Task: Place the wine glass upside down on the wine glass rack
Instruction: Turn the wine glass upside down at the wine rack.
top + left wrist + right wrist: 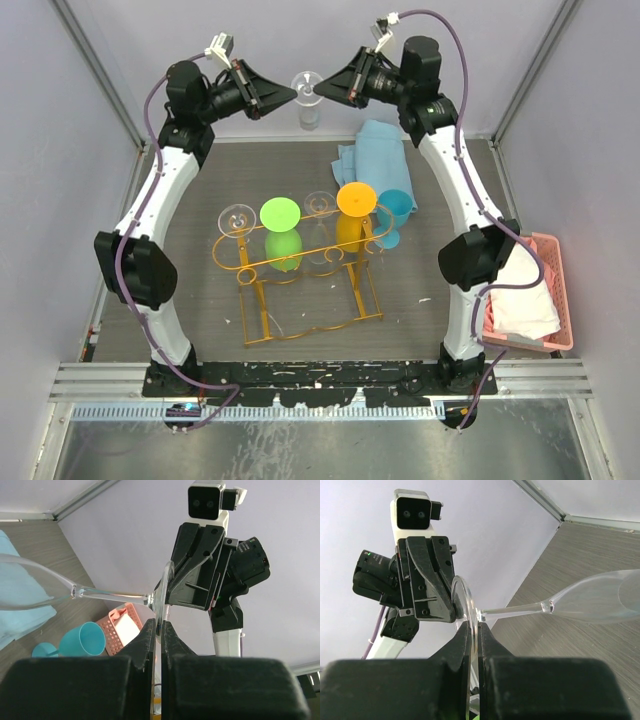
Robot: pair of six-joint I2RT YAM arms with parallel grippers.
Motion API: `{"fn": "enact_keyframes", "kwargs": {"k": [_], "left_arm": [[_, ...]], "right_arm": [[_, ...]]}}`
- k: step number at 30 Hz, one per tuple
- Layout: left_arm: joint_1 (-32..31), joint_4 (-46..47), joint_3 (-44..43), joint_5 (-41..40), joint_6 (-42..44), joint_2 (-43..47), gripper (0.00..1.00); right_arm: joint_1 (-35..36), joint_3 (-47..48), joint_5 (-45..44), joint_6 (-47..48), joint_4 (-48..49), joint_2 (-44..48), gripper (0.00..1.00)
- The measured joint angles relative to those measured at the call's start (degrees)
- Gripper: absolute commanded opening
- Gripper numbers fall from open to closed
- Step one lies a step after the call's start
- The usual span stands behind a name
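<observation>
A clear wine glass point(308, 92) is held in the air at the back of the table, between both grippers. My left gripper point(290, 96) is shut on the rim of its round foot; in the left wrist view the gripper point(160, 626) pinches the foot and the stem point(110, 595) runs left. My right gripper point(326, 90) is shut on the same foot from the other side, shown in the right wrist view point(473, 626), with the stem point(515, 611) running right. The orange-gold wine glass rack point(300, 262) stands mid-table below.
The rack holds upside-down glasses: clear point(238, 217), green point(280, 213), clear point(320, 205) and orange point(356, 198). A teal cup point(395, 208) and a blue cloth point(375, 150) lie behind it. A pink basket point(545, 290) with white cloth is at the right edge.
</observation>
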State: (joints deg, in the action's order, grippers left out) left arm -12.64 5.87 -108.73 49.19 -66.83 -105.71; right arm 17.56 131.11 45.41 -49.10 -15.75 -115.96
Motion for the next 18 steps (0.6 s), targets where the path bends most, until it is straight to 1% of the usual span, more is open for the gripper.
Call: {"fn": "enact_keyframes", "kwargs": {"k": [1,4,5,7,10,11,13,14,16,18], "left_arm": [[-0.1,-0.2,-0.1,-0.1,0.3,0.0,0.00],[-0.3,-0.8,-0.4,-0.5,1.0,0.2,0.00],[-0.3,-1.1,-0.5,-0.6,1.5,0.3,0.00],[-0.4,-1.7,-0.8,-0.9,2.1,0.3,0.00],[-0.6,-2.8,-0.9,-0.9,2.8,0.7,0.00],[-0.6,-3.0,-0.9,-1.0,3.0,0.7,0.00],[-0.7,-3.2,-1.0,-1.0,3.3,0.8,0.00],[-0.7,-3.5,-1.0,-1.0,3.4,0.8,0.00],[-0.7,-3.8,-1.0,-1.0,3.5,0.9,0.00],[-0.7,-4.1,-1.0,-1.0,3.5,0.9,0.00]], "right_arm": [[0.0,0.0,0.0,0.2,0.0,0.1,0.02],[0.0,0.0,-0.2,0.8,-0.2,0.4,0.11],[0.0,0.0,-0.2,1.0,-0.2,0.5,0.15],[0.0,0.0,-0.3,1.3,-0.2,0.7,0.26],[0.2,0.0,-0.7,2.1,-0.2,1.0,0.30],[0.2,0.0,-0.7,2.3,-0.2,1.0,0.33],[0.3,0.0,-0.9,2.4,-0.2,1.2,0.44],[0.3,0.0,-0.9,2.6,-0.2,1.2,0.46],[0.3,0.0,-1.0,2.9,-0.2,1.5,0.55],[0.3,0.0,-1.0,3.1,-0.2,1.8,0.59]]}}
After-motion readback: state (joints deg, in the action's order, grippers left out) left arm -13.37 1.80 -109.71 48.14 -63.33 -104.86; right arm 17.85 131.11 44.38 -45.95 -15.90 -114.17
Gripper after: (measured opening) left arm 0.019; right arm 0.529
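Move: My left hand already pinches the foot of the wine glass, which hangs base up; the rack it is bound for lies about 27 cm back, nearly in line, and some 26 cm lower. Of the neighbours, the orange goblet is about 21 cm back and 11 cm right, the green goblet 23 cm back and 4 cm left. From my right hand, also gripping the foot, the glass's middle sits some 4 cm ahead, 2 cm left and 8 cm below. I hand the wine glass over: my left hand stays almost in place, fingers still shut on the rim of its foot, while my right fingers spread to about half open and let go of the other side. As they open, my right hand eases up about 1.5 cm and slightly back, its fingertips tipping up a touch. ##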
